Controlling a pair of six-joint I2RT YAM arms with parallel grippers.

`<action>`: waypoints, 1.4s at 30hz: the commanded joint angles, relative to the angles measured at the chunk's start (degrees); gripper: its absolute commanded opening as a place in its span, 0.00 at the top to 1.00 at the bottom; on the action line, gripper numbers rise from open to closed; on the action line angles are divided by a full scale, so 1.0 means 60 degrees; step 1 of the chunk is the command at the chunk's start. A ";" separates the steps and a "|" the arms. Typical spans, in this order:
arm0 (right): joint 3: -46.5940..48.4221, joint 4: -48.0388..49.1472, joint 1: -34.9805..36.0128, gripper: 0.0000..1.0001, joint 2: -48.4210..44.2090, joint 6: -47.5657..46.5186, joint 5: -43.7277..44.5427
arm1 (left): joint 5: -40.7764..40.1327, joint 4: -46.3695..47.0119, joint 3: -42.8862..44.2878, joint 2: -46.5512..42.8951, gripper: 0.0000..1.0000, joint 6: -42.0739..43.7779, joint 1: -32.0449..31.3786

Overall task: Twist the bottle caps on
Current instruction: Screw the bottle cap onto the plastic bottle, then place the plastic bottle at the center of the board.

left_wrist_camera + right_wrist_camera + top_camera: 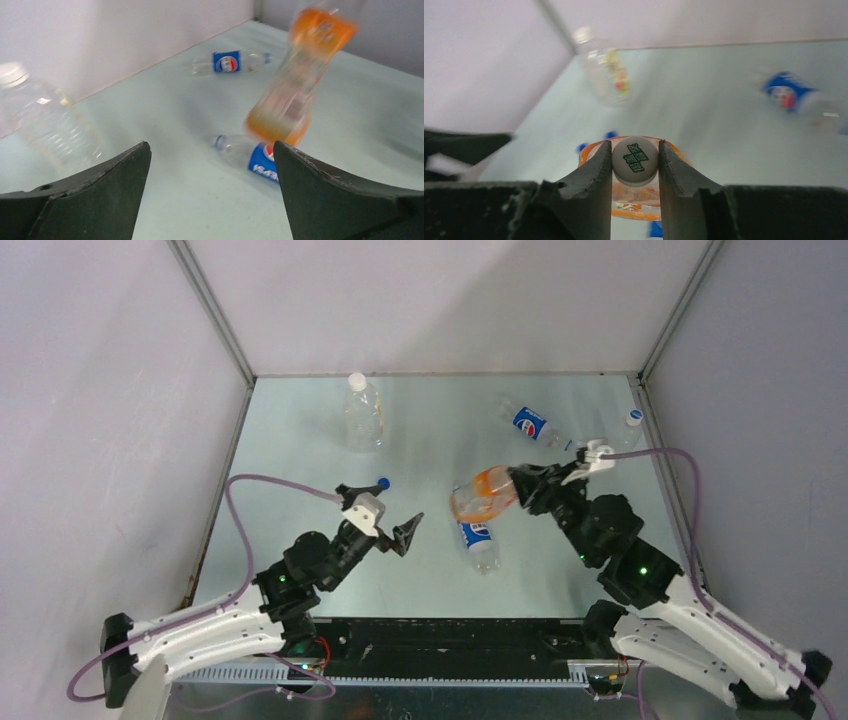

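My right gripper (517, 486) is shut on a white bottle cap (635, 161) with green print. The cap sits on the neck of an orange-labelled bottle (476, 502), which hangs tilted above the table from that grip. The bottle's orange body (644, 200) shows below the cap between the fingers. In the left wrist view the orange bottle (299, 75) is blurred. My left gripper (405, 530) stands open and empty to its left, jaws wide apart (210, 150). A loose blue bottle cap (383, 482) lies on the table behind the left gripper, also seen in the right wrist view (610, 134).
A blue-labelled bottle (480, 540) lies on the table under the orange one. Another blue-labelled bottle (533, 424) lies at the back. A clear bottle (363, 412) stands at the back left. A blue-capped bottle (627, 428) stands by the right wall.
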 commanded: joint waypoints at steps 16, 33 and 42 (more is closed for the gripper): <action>-0.0507 -0.0927 -0.8190 1.00 -0.0610 -0.3042 0.1256 | -0.4893 -0.3725 0.0337 -0.1904 0.00 0.1489 0.1336; -0.2617 0.3051 -1.0343 0.95 0.1323 -0.3152 -0.1112 | -0.5073 -0.3102 -0.0189 -0.1570 0.00 0.2203 0.1484; -0.2760 0.2526 -1.0293 0.79 0.1378 -0.3829 -0.1421 | -0.4757 -0.3122 -0.0174 -0.1570 0.00 0.2113 0.1713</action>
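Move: The right hand grips the orange-labelled bottle by its white cap; its free spot lies about 29 cm right, 8 ahead and 24 below. Roughly 12 cm beyond that spot and 4 farther right stands the blue-topped bottle. From the open left hand the nearer blue cap is some 12 cm left, 8 ahead, 19 below; the farther cap 6 left, 13 ahead; the big clear bottle 12 left, 25 ahead. Sweeping right about 30 cm and swinging clockwise some 50 degrees, the right hand carries the orange-labelled bottle away from the middle, then sinks about 12 cm while easing forward towards the blue-topped bottle, its grip kept. The left hand, staying wide open, swings left 16 cm, turning counter-clockwise and sinking slightly, to above and just left of the nearer blue cap. ##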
